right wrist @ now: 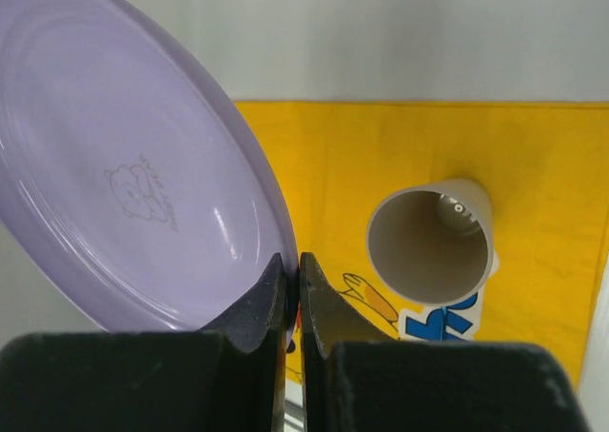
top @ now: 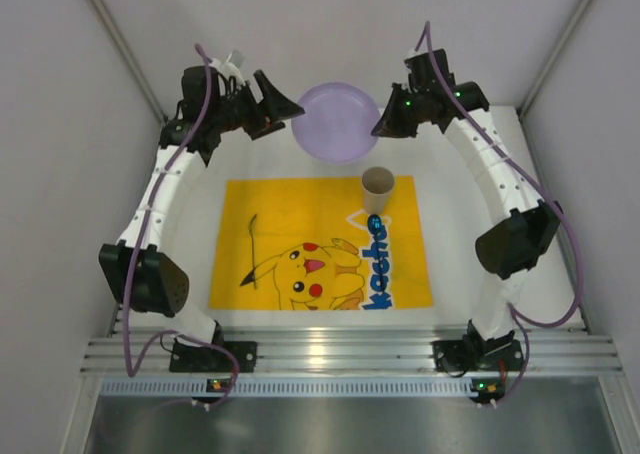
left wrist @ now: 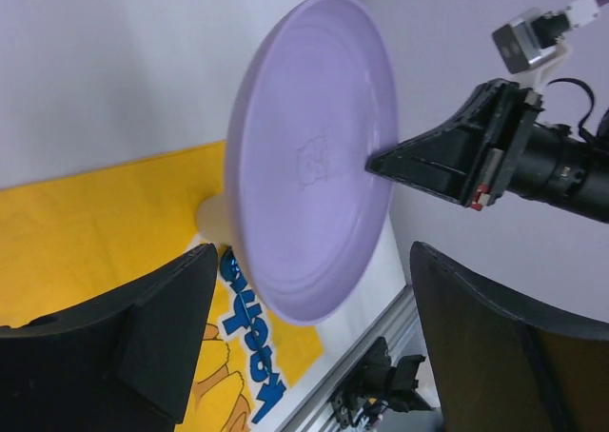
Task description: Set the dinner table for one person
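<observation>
My right gripper [top: 385, 124] [right wrist: 293, 261] is shut on the right rim of a lilac plate [top: 337, 122] [right wrist: 124, 166] [left wrist: 314, 166]. It holds the plate tilted above the back of the white dinner table [top: 445, 224]. At the plate's left rim, my left gripper [top: 285, 114] [left wrist: 312, 261] is open, its fingers wide apart and not touching the plate. A beige paper cup [top: 377, 186] [right wrist: 433, 242] stands upright on the yellow Pikachu mat [top: 300, 224], near its back right corner. A thin grey utensil [top: 252, 249] lies on the mat's left side.
A ribbed aluminium rail [top: 340, 354] runs along the near edge, with both arm bases on it. Grey walls close in the back and both sides of the table.
</observation>
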Controlling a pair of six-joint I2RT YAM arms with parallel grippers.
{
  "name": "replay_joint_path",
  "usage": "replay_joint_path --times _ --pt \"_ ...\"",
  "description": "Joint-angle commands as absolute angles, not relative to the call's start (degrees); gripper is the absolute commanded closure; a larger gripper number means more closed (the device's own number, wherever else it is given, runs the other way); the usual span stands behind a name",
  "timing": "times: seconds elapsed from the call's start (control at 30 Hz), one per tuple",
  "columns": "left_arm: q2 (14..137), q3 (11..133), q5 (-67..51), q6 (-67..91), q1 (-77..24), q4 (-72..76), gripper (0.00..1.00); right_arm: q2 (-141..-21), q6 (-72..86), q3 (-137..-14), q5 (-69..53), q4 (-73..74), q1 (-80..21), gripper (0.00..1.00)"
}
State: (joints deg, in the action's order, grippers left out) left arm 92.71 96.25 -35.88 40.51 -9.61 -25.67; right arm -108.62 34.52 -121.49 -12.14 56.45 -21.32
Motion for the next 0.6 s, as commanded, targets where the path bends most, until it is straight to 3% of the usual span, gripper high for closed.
replay_joint_path --times 0.0,0.4,0.53,0.57 --pt "90.18 95.80 -39.38 43.33 -9.84 -18.72 0.13 -106.17 34.80 -122.87 -13.18 55.81 -22.59 1.00" --pt "90.09 90.35 -35.07 41.05 -10.55 -19.77 0.17 -105.38 36.21 -124.37 -18.10 56.95 -22.59 1.00" --pt "91.05 90.26 -35.33 41.40 -10.72 -18.90 0.67 -105.73 36.56 -124.36 -21.18 56.78 -22.85 1.00" --pt "91.23 90.44 -35.33 41.92 -11.07 -18.37 0.97 -105.82 36.30 -124.28 -21.96 56.69 -23.29 1.00"
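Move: The raised plate is still pinched at its right rim by the right hand, its middle about 9 cm left and 2 cm ahead of that hand, level with it. From the open left hand the plate's middle lies some 10 cm right, straight ahead 0, and 2 cm below. The cup stands about 5 cm back and 1 cm right of the right hand, 21 cm below; the yellow mat's middle is 17 cm back, 15 cm left, 26 cm below it. Dipping some 3 cm after a slight rise, left fingers pinch the plate's left rim; right eases it back-left. ##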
